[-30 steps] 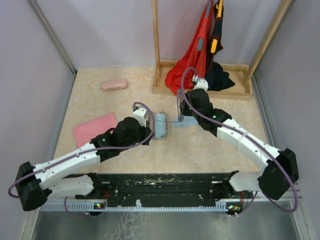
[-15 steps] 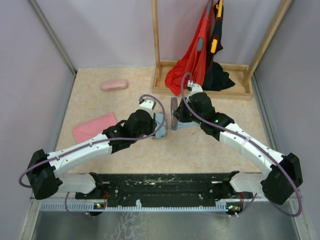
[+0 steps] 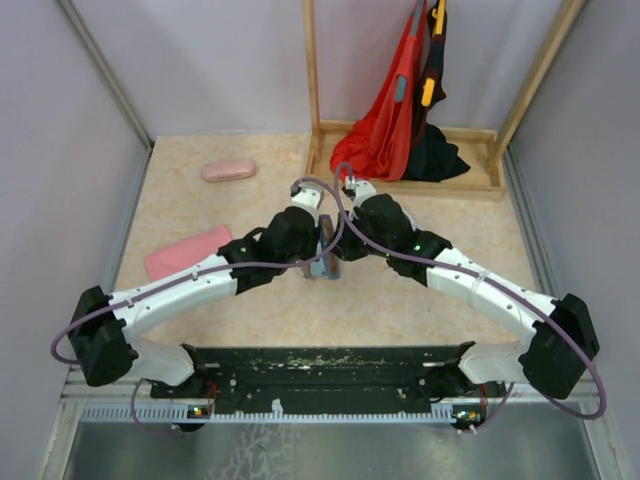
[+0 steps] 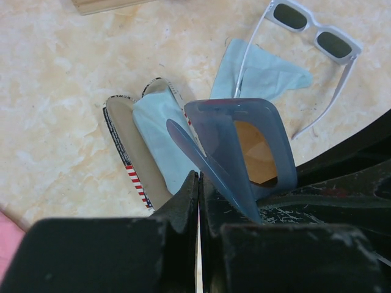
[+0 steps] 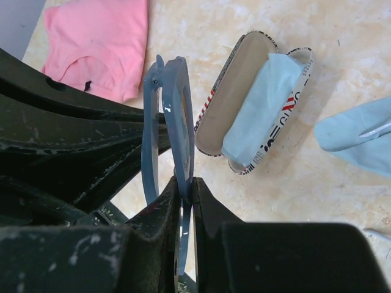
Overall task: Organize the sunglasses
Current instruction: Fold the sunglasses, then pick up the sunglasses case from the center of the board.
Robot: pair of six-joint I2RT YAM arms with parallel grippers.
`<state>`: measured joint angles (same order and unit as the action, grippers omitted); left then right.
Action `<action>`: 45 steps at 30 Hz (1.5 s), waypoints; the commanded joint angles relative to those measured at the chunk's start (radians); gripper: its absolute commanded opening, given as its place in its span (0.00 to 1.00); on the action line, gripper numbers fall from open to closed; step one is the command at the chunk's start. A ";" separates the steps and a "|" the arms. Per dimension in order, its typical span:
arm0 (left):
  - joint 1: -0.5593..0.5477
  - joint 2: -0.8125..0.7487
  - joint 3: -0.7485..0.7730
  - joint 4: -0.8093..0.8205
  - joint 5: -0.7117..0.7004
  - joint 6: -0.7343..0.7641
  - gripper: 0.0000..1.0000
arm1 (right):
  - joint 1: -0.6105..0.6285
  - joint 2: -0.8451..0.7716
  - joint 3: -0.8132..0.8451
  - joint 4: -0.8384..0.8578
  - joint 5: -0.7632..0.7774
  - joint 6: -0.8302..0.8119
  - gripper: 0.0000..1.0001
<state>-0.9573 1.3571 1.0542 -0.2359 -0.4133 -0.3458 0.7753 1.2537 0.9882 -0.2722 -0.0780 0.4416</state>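
My right gripper is shut on the thin grey sunglasses, holding them upright above the table. In the left wrist view the same pair shows an amber lens, with one temple folded across it. My left gripper is shut with nothing between its fingers, its tip right beside that temple. Both grippers meet mid-table in the top view, left gripper against right gripper. The white sunglasses lie open on the table beyond a light-blue cloth.
An open flag-printed case with a blue cloth inside lies below the held pair. A pink case lies at the back left and a pink cloth at the left. A wooden rack with red and dark garments stands behind.
The right gripper carried the grey sunglasses leftward over the open case. The left arm swung right and forward until the two grippers met.
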 commanded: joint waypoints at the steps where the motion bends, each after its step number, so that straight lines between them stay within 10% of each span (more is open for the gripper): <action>1: 0.000 0.031 0.060 -0.013 0.001 0.013 0.01 | 0.022 0.008 0.027 0.109 -0.070 0.001 0.00; 8: 0.047 -0.020 -0.001 -0.036 -0.034 -0.014 0.04 | -0.027 -0.039 -0.026 0.019 0.128 0.045 0.00; 18: 0.360 -0.194 -0.365 0.303 0.316 -0.138 0.59 | -0.153 -0.128 -0.108 -0.023 0.116 0.060 0.00; 27: 0.463 0.025 -0.403 0.563 0.541 -0.202 0.66 | -0.156 -0.165 -0.158 -0.016 0.081 0.062 0.00; 45: 0.469 0.300 -0.306 0.587 0.632 -0.207 0.66 | -0.165 -0.167 -0.123 -0.061 0.081 0.020 0.00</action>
<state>-0.4927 1.6257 0.7223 0.3027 0.1696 -0.5365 0.6212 1.1187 0.8185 -0.3553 0.0055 0.4812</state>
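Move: Ahead of the left hand, about 7 cm out, a centimetre to its left and some 17 cm below, lies the middle of the open glasses case with a folded blue cloth in it. A loose blue cloth lies about 14 cm to the right of the case and 3 cm farther out. The dark sunglasses, held by the right hand, are about 3 cm right of the left fingertips. From the right hand the case is about 7 cm ahead, 5 cm left and 17 cm below. Pulling its shut fingertips off the folded sunglasses, the left hand swings about 10 cm left while opening to roughly two-thirds, then sinks some 14 cm in all, forward and partly back to the right, tilting down towards the case's near left edge. The right hand keeps its grip on the sunglasses and draws them right and somewhat down, turning clockwise. ##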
